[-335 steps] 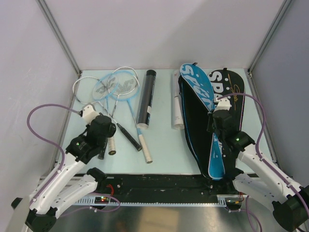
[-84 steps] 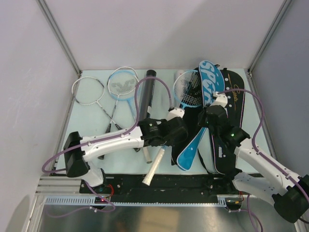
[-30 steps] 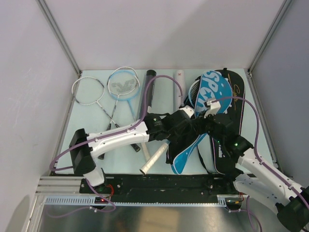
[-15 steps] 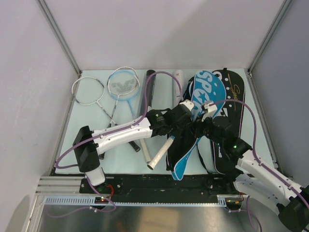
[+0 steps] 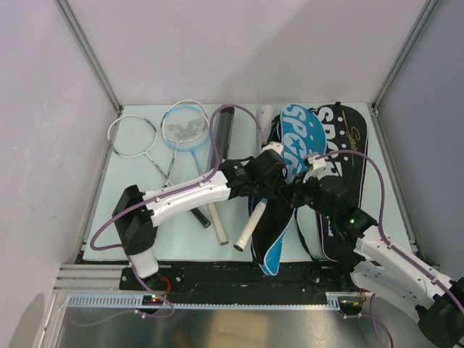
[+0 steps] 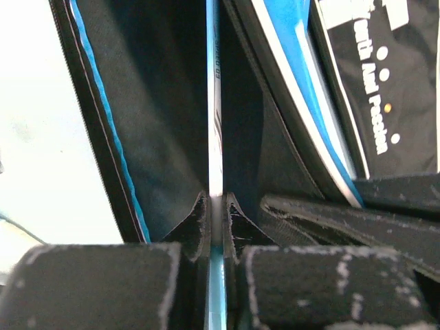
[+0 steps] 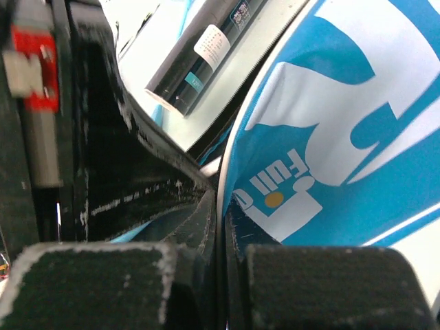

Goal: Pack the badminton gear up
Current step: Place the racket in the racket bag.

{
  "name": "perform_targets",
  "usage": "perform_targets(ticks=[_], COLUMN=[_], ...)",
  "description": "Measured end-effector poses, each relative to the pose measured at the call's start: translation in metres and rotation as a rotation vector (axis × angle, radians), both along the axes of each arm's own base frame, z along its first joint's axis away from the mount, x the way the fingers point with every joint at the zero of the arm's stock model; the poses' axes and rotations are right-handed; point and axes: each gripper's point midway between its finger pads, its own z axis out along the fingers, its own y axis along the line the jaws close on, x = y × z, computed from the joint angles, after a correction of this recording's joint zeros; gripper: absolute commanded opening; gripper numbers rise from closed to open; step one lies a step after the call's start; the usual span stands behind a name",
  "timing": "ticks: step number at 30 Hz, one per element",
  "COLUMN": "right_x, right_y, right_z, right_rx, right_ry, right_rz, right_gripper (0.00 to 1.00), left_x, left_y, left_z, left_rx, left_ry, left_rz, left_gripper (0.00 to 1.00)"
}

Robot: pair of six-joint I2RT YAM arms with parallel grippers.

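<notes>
A black racket bag lies at the right with its blue lettered flap raised. My right gripper is shut on the edge of that flap. Reaching across the table, my left gripper is shut on the thin shaft of a racket. Its white handle sticks out toward the near edge, and its head is hidden inside the bag. At the far left lie a white-headed racket and a pale-blue-headed racket. A long black tube lies beside them.
A white tube end shows just left of the bag's top. The other rackets' handles, one black and one white, lie under my left arm. Grey walls enclose the table on three sides.
The held racket's handle has swung right, lining up with the bag. The blue flap has shifted left, uncovering more of the bag's lettering.
</notes>
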Motion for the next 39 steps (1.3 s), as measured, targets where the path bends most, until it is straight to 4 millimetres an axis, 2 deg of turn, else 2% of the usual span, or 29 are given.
perform_targets(ticks=[7,12,19,26,28,31,34,36,39], right_x=[0.001,0.003,0.0,0.0,-0.001,-0.002,-0.004,-0.005,-0.007], right_y=[-0.003,-0.006,-0.013,-0.024,-0.027,-0.031,-0.033,-0.033,-0.033], right_z=[-0.01,-0.01,-0.017,-0.004,-0.001,0.003,0.005,0.007,0.008], right_rx=[0.061,0.08,0.088,0.149,0.159,0.172,0.185,0.19,0.195], right_ry=[0.073,0.09,0.142,0.137,0.133,0.129,0.119,0.114,0.111], right_rz=[-0.069,-0.111,-0.139,-0.187,-0.196,-0.203,-0.201,-0.197,-0.19], right_gripper=[0.0,0.0,0.0,0.0,0.0,0.0,0.0,0.0,0.0], left_x=[0.014,0.017,0.032,0.035,0.031,0.023,0.016,0.013,0.0], left_y=[-0.005,-0.017,-0.028,-0.031,-0.021,0.005,0.045,0.065,0.085], left_z=[0.007,0.006,0.001,0.01,0.015,0.025,0.03,0.026,0.004], left_rx=[-0.091,-0.144,-0.21,-0.251,-0.249,-0.248,-0.245,-0.231,-0.188], left_ry=[0.023,0.038,0.031,0.01,-0.008,-0.037,-0.053,-0.052,-0.013], left_rz=[0.114,0.146,0.229,0.226,0.21,0.198,0.188,0.181,0.136], left_gripper=[0.11,0.22,0.42,0.53,0.54,0.55,0.57,0.58,0.59])
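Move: Just above the racket bag, the left hand still pinches the racket's shaft by the handle; the bag's middle is about 5 cm ahead, 4 cm right and 8 cm below. From that hand, the black tube is some 27 cm ahead and 19 cm left, and the spare racket's handle 9 cm back and 22 cm left. From the right hand, holding the bag's blue flap, the bag's middle is 5 cm ahead, 6 cm left, 9 cm below; the second bag is 12 cm ahead, 20 cm right. Easing forward and right about 3 cm each over the bag, the left hand twists some 20 degrees and spreads its fingers off the racket shaft. It then swings left about 12 cm and back 3, rising before sinking again, to clear the bag. The right hand keeps its pinch on the flap edge, dips slightly, then draws it about 3 cm right and up again, turning clockwise. ##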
